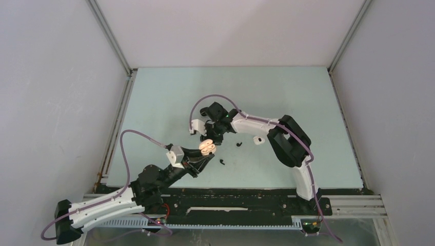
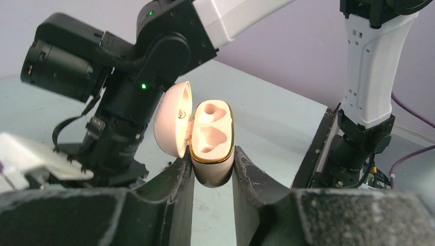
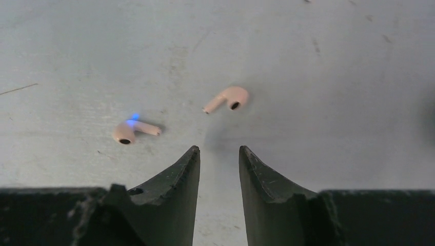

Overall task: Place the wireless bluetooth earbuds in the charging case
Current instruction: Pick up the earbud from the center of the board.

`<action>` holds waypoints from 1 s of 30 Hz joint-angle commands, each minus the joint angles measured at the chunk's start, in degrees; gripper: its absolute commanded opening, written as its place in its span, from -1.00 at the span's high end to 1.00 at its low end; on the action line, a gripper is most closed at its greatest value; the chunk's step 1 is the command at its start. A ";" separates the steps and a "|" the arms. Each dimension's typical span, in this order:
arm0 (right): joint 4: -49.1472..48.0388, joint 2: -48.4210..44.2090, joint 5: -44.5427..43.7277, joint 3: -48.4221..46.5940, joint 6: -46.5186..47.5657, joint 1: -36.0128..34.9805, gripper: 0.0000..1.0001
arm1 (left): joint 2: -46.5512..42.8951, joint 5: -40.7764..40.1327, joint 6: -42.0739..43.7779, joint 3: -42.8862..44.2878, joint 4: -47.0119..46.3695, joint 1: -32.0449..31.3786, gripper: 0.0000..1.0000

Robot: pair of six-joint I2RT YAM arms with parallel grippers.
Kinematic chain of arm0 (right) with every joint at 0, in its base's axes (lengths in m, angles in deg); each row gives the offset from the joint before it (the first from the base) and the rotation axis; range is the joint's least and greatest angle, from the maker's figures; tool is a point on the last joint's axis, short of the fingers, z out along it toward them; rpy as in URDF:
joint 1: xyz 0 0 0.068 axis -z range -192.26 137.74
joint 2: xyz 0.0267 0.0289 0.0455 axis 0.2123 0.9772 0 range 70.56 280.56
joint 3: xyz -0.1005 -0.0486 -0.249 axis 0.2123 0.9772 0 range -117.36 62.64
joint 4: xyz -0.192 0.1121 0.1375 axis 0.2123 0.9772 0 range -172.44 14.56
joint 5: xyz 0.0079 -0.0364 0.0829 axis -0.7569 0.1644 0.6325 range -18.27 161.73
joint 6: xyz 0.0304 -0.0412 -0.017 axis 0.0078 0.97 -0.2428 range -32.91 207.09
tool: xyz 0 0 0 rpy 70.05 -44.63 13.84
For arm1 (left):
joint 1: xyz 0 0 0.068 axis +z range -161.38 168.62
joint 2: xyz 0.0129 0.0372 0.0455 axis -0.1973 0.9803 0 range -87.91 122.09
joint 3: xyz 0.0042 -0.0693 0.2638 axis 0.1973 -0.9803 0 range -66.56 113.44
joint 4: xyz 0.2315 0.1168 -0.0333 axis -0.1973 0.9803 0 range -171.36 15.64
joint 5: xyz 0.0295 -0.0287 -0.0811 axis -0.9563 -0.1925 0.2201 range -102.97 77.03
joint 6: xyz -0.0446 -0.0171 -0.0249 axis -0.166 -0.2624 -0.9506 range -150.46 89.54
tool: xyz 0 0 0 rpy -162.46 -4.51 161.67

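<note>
My left gripper [image 2: 213, 160] is shut on a pale pink charging case [image 2: 211, 154], held upright above the table. Its lid [image 2: 172, 120] hangs open to the left, and both moulded sockets are bare. From above, the case [image 1: 206, 147] sits just below my right gripper [image 1: 215, 136]. Two pale pink earbuds lie on the table in the right wrist view: one [image 3: 229, 98] just ahead of the fingertips, the other [image 3: 130, 131] to the left with a blue light. My right gripper [image 3: 219, 150] hovers open behind them, with nothing between its fingers.
Two small black earbuds [image 1: 238, 144] [image 1: 221, 162] lie on the pale green table [image 1: 287, 92], right of the case. A small white case-like object [image 1: 258, 139] rests by the right arm's forearm. The right arm's wrist [image 2: 138, 77] looms close behind the held case.
</note>
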 commanded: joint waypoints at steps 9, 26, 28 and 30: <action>-1.17 1.85 -3.40 -1.39 0.40 -3.92 0.26 | -0.29 -0.32 -0.36 1.39 -0.71 -0.37 0.99; 3.79 4.90 3.94 -4.11 -2.49 -5.64 0.24 | 1.83 0.02 -0.90 1.87 -1.35 -0.81 0.99; 4.19 4.86 4.01 -3.85 -2.63 -5.44 0.24 | 1.79 -0.01 -0.74 1.99 -1.14 -0.81 0.99; 4.79 4.65 4.53 -3.53 -2.88 -5.05 0.24 | 1.75 -0.02 -0.64 2.01 -1.06 -0.81 0.99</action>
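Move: The nearer pink earbud lies about 7 cm back from the right hand, 2 cm to its left and 3 cm below. The farther pink earbud is level with that hand, 3 cm to its left, and a black earbud lies some 8 cm back and 12 cm right, both equally low. From the left hand, still holding the open pink case, the nearer earbud is roughly 7 cm ahead, 2 cm left, 21 cm below. Right hand travels some 5 cm back, veering left and lower, towards the nearer pink earbud, fingers staying open. ##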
